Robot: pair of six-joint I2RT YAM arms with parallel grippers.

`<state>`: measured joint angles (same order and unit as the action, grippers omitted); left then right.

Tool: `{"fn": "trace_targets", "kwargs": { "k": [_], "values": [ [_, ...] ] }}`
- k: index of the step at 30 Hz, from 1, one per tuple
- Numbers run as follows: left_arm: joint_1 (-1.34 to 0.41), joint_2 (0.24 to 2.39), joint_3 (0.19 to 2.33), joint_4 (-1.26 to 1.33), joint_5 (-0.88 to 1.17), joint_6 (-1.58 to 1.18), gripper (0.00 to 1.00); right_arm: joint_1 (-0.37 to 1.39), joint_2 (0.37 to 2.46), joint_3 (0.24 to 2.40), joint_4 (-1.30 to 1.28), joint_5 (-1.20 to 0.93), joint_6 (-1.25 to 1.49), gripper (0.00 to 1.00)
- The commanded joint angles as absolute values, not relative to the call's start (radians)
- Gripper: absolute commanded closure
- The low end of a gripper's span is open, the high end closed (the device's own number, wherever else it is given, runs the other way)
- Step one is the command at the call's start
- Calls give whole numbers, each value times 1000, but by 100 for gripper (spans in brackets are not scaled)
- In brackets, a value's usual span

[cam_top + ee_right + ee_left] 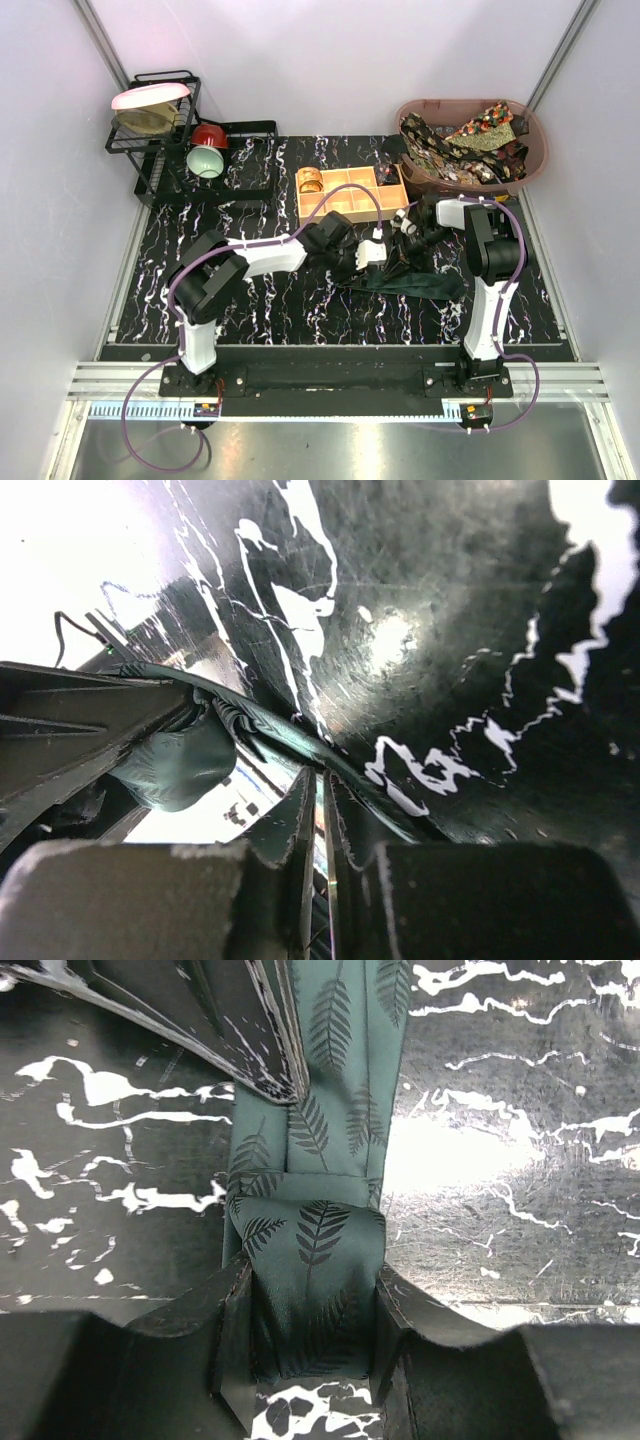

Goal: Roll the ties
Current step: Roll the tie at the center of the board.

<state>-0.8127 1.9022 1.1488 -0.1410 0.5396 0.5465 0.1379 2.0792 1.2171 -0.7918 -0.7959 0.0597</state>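
Observation:
A dark green tie (420,282) with a fern print lies across the middle of the marbled table. Its near end is folded over into a short bundle (315,1230). My left gripper (310,1290) is shut on that bundle, one finger against each side; from above it (378,250) sits at the tie's left end. My right gripper (405,243) meets it from the right. Its jaws (322,780) stand almost together, with nothing between them, over the tie, whose bunched part (180,760) hangs to the left. Several patterned ties (470,140) fill a basket.
The pink-brown basket (535,160) stands at the back right. A tan wooden box (350,200) with square compartments sits just behind the grippers, a gold-patterned roll (310,180) in one cell. A black dish rack (160,130) with bowls occupies the back left.

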Motion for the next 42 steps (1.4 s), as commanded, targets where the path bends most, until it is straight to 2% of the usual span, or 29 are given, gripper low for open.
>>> {"fn": "trace_targets", "kwargs": {
  "k": [1, 8, 16, 19, 21, 23, 26, 36, 42],
  "values": [
    [-816, 1871, 1149, -186, 448, 532, 70, 138, 2094, 1241, -768, -701, 18, 86],
    [-828, 1960, 1181, -264, 356, 568, 72, 137, 1980, 1296, -799, -830, 9, 74],
    [-831, 1976, 1189, -276, 336, 572, 72, 117, 1960, 1259, -842, -750, -21, 74],
    [-831, 1985, 1190, -282, 337, 568, 72, 103, 1956, 1253, -853, -779, -34, 73],
    [-831, 1993, 1193, -281, 330, 561, 72, 104, 1947, 1253, -842, -869, -31, 69],
    [-831, 2003, 1200, -284, 322, 552, 71, 115, 1939, 1235, -783, -923, 26, 57],
    [-831, 2019, 1210, -287, 316, 532, 70, 156, 1931, 1209, -712, -988, 70, 53],
    [-833, 2029, 1210, -288, 334, 531, 69, 206, 1971, 1141, -500, -1040, 166, 52],
    [-833, 2031, 1215, -290, 341, 529, 68, 222, 1991, 1123, -476, -1039, 181, 57]
  ]
}}
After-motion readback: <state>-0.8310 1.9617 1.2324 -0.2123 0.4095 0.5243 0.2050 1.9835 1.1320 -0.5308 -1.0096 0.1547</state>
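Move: The left hand already holds the green tie's roll between its fingers, the roll's middle about 1 cm under the hand point. From the right hand, low at the table with fingers nearly shut, that roll lies roughly 7 cm left and 2 cm back, about 1 cm higher. The tie's unrolled strip is centred some 5 cm right and 2 cm back of the right hand. The divided tray stands about 20 cm ahead and 9 cm left of it, some 2 cm higher. Up off the table by the tie goes the right hand, about 4 cm and a little forward, then about 5 cm left to come in over the roll, fingers opening to nearly half and tilting some 15 degrees towards level. The left hand keeps its hold on the roll, sinks about 1 cm early on and eases 1.5 cm forward, fingers tipping slightly steeper. ##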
